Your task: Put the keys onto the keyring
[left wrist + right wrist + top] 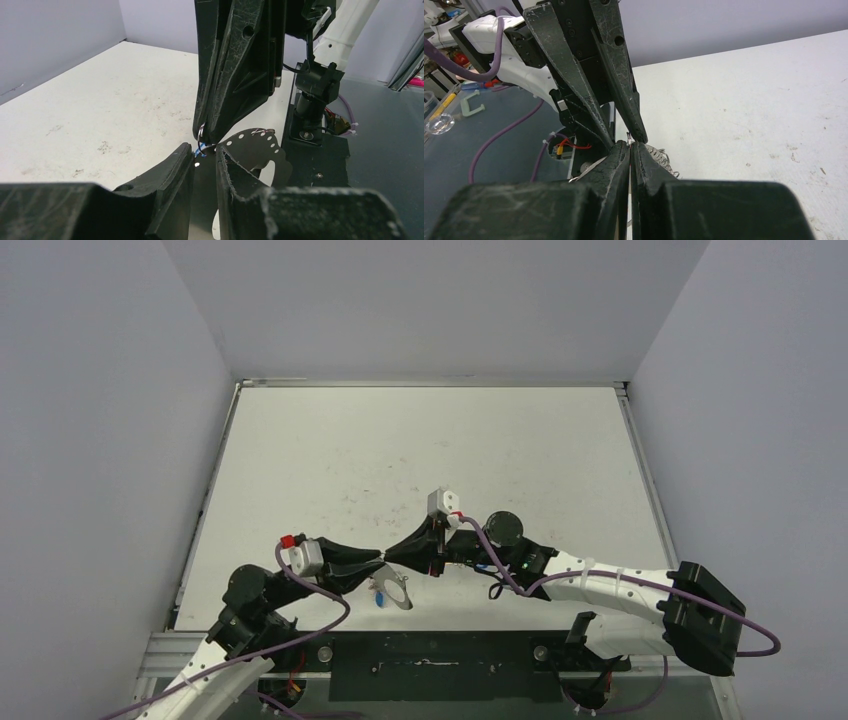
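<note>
My two grippers meet tip to tip over the table's near edge. The right gripper [393,553] [630,145] is shut on the keyring by its small silver ring [201,133], and a sliver of light blue tag [200,148] shows just below. The left gripper [381,560] [204,150] has its fingers a narrow gap apart on either side of that ring. Whether they pinch anything is unclear. The keyring [400,594] hangs just beneath both tips, with a blue tag [379,595] at its left. In the left wrist view it appears as a dark flat perforated piece [257,145]. A red tag is not clearly visible.
The white table [420,440] stretches away beyond the grippers, with grey walls on three sides. A dark base plate [430,660] runs along the near edge under the arms. A small silver coil [659,157] lies beside the right fingertips. Purple cables trail from both wrists.
</note>
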Controlling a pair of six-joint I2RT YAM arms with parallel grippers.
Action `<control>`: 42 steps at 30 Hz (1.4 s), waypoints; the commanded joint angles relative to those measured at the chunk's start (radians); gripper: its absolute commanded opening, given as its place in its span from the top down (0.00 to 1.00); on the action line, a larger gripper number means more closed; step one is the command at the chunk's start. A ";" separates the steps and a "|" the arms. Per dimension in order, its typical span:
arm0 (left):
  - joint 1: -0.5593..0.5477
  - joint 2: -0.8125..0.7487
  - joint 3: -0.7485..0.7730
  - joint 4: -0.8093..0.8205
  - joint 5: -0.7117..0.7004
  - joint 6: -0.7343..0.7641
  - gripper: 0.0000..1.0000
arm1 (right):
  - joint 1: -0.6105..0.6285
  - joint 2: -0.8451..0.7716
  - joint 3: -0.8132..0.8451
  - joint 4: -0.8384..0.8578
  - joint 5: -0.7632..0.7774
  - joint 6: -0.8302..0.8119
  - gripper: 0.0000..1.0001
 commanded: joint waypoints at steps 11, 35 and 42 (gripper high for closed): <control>-0.004 0.038 -0.004 0.114 0.059 -0.013 1.00 | 0.011 0.009 0.007 0.117 -0.047 0.013 1.00; -0.004 0.135 0.254 -0.370 0.032 0.162 1.00 | 0.006 -0.073 0.167 -0.389 -0.050 -0.346 0.63; -0.004 0.223 0.322 -0.438 0.100 0.219 1.00 | 0.006 -0.012 0.312 -0.699 -0.117 -0.572 0.64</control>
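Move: The keyring is pinched in the right fingertips, about 1 cm to the right of the left hand, at its height, and about 1 cm to the left of the right hand. The metal plate hangs roughly 5 cm below the left hand, 2 cm back and 2 cm to its right. The loose key with its blue tag lies on the table about 9 cm ahead of the left hand, 17 cm to its right and 20 cm below. Left fingers pinch the keyring, then right fingers open and let go while the left tilts, sinking about 2 cm. ##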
